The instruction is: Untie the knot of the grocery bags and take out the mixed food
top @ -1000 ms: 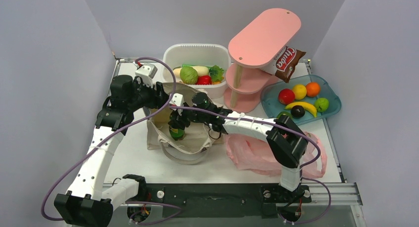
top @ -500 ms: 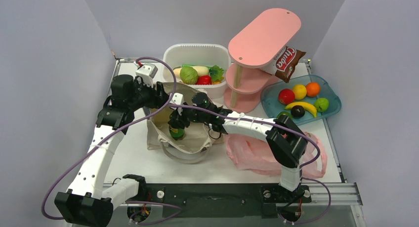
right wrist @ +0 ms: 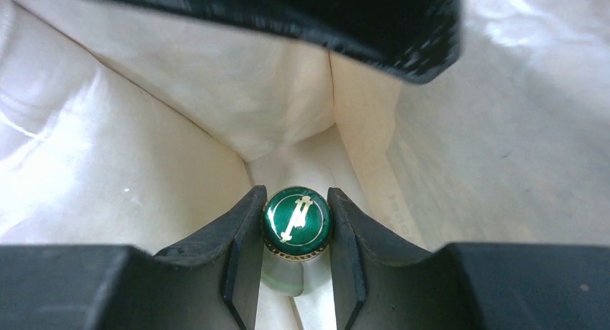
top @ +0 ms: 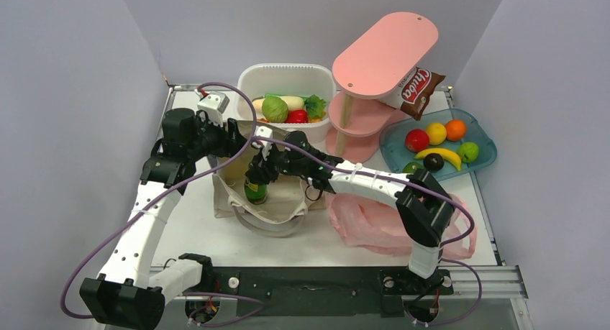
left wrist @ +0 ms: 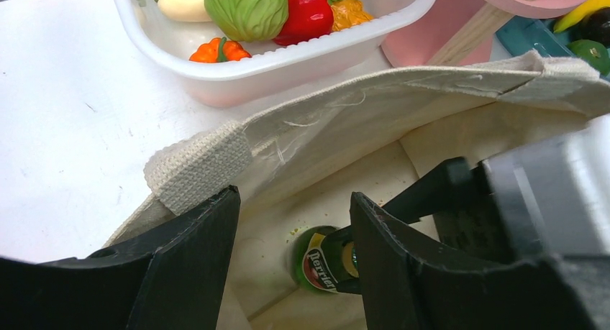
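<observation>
The beige canvas tote (top: pixel 270 209) stands open mid-table, and a green glass bottle (top: pixel 253 193) stands upright inside it. My right gripper (top: pixel 257 175) reaches down into the tote. Its jaws are shut on the bottle's green cap (right wrist: pixel 296 222), one finger touching each side. My left gripper (top: pixel 236 137) is at the tote's back-left rim (left wrist: pixel 360 121), open, and the bottle (left wrist: pixel 320 262) shows between its fingers. The pink plastic bag (top: pixel 374 226) lies flattened at the right. The round green vegetable (top: pixel 274 108), radish (top: pixel 291 101) and leafy green (top: pixel 315 106) lie in the white tub (top: pixel 252 82).
A pink three-tier stand (top: pixel 385 46) rises behind the tote, with the brown crisp packet (top: pixel 419 91) leaning under its top shelf. A blue tray (top: pixel 485 156) at the right holds fruit. Purple walls close in both sides.
My right gripper's jaws have closed onto the bottle's cap, and that arm has risen slightly. The left arm has stayed where it was.
</observation>
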### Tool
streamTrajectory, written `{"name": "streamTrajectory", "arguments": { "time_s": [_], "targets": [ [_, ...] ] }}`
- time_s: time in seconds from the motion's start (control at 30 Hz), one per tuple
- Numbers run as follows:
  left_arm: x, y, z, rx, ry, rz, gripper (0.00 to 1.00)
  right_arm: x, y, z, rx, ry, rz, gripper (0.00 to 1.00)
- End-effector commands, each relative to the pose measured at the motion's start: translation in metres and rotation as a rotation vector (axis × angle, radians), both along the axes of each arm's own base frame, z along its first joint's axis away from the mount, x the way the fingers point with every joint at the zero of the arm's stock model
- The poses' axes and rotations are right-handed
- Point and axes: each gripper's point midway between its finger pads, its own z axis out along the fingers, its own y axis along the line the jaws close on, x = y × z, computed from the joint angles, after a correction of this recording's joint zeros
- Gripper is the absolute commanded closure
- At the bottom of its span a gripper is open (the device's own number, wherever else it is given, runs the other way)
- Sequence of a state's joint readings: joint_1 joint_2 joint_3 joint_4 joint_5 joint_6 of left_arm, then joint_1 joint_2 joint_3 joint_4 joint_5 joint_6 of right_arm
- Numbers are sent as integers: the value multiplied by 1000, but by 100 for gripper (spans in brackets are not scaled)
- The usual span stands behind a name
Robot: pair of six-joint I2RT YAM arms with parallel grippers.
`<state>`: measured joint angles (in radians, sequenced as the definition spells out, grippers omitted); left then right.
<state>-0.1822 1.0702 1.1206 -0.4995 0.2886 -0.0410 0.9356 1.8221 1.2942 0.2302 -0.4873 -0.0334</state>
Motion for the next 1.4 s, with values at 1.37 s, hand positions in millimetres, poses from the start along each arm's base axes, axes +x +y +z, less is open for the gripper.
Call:
{"name": "streamTrajectory", "arguments": {
  "time_s": [1.37],
  "targets": [
    [17,-6,5,-24,-2,-3,43,26,-156,381,712,-284,-324,100]
  ]
}}
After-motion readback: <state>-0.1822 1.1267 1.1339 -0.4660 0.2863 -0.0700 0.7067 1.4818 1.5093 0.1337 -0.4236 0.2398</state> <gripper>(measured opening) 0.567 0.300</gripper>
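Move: The right hand already has the green bottle by its cap inside the canvas bag, the bottle's middle about 8 cm below it. The pink shelf it seems bound for stands some 38 cm to its right and 28 cm ahead; the white bin is about 32 cm ahead and 7 cm right, 12 cm lower. The pink bag lies about 43 cm right, 5 cm nearer the robot and 16 cm below. From the left hand the shelf is roughly 43 cm right and 21 cm ahead. Straight up out of the canvas bag first, then still rising while swinging right and somewhat forward towards the pink shelf, the right hand carries the green bottle by its cap, climbing about 25 cm in all. Its fingers keep their pinch as they tip up from slightly downward to about level or a little above, and the wrist turns clockwise by some 20 degrees. ##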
